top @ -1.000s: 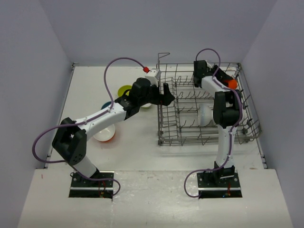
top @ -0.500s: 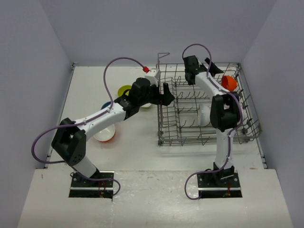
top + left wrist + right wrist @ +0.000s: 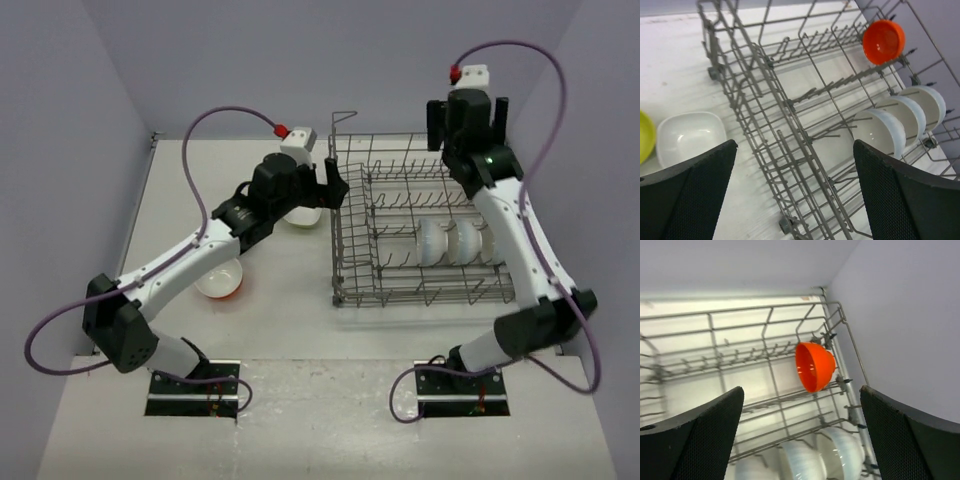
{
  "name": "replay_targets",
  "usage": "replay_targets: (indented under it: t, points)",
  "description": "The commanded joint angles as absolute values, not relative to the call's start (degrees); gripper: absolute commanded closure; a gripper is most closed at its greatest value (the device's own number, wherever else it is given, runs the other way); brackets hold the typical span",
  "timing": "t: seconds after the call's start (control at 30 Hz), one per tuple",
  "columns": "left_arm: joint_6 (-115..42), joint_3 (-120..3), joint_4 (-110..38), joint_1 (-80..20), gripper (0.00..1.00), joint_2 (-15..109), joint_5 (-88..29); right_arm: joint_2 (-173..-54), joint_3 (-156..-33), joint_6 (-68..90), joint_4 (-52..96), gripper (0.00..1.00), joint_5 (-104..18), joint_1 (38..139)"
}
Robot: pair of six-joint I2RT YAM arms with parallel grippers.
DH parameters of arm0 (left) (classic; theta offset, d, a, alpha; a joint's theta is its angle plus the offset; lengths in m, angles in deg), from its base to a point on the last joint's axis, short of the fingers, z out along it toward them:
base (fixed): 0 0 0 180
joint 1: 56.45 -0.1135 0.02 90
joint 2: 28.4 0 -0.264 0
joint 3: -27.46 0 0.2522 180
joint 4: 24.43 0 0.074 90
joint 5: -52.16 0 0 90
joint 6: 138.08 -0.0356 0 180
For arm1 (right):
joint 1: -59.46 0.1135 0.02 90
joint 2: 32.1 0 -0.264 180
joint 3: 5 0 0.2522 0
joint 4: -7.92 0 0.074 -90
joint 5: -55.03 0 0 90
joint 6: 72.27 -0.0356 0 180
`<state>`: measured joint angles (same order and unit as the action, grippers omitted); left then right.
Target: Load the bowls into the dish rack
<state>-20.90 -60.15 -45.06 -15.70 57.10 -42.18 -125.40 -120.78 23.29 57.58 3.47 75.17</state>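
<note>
The grey wire dish rack (image 3: 400,285) (image 3: 790,125) (image 3: 770,375) fills the right half of the table. An orange bowl (image 3: 883,41) (image 3: 814,366) leans on its side among the tines at the rack's far right corner. Three white bowls (image 3: 432,241) (image 3: 880,131) stand on edge in a row in the rack. My right gripper (image 3: 468,112) (image 3: 802,435) hangs open and empty above the rack's far side. My left gripper (image 3: 335,188) (image 3: 795,200) is open and empty over the rack's left wall. A white squarish bowl (image 3: 690,137) (image 3: 303,214) and a yellow-green bowl (image 3: 644,136) sit on the table beside it.
An orange bowl with a white inside (image 3: 220,280) sits on the table under the left arm. Purple walls close in the table at the back and both sides. The rack's tall wire handle (image 3: 343,120) sticks up at its far left corner.
The right gripper has opened, left the orange bowl in the rack's far right corner and risen up and back. The left arm has lifted and drawn back slightly to the left.
</note>
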Motion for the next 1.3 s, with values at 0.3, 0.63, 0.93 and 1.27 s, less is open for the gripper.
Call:
replay_targets:
  t: [0.3,0.63,0.93,1.27]
  points:
    - [-5.92,-48.27,-77.14,-33.68,0.0,37.97,-61.11,-91.34,-91.1,-0.55,44.79,0.01,-17.74,75.02]
    - [7.9,-34.39,-94.08,-41.06,0.0,27.24,-69.75,-92.47,-86.78,-1.26,48.22,0.01,-21.25,75.02]
    - [10.45,-28.15,-92.41,-44.5,0.14,26.36,-67.9,-95.55,-86.78,-0.2,49.89,0.01,-25.04,74.93]
    - [11.42,-24.63,-87.15,-44.59,0.39,29.6,-65.97,-94.94,-86.61,0.51,50.86,0.01,-21.44,74.93]
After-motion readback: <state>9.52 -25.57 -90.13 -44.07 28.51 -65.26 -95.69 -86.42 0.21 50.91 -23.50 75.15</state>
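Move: The left hand hangs open above the rack's left side; the white bowl, stacked on an orange one, lies about 26 cm to its left, 12 cm back and 23 cm below. The blue bowl stands some 10 cm farther out than the white bowl and 2 cm to its right; the square white bowl is 8 cm left of the hand and 3 cm ahead. From the right hand, the white bowl is roughly 54 cm left, 21 cm back and 30 cm below. Towards the white bowl's near-left rim, the left hand swings about 32 cm left, first lifting slightly, then dropping and drawing back to end 19 cm lower and 16 cm back. It swivels some 65 degrees counter-clockwise and tips fingers down, narrowing them to two-thirds open; contact can't be seen. The open right hand backs about 10 cm, rising then sinking, drifts left and rolls left side up. ##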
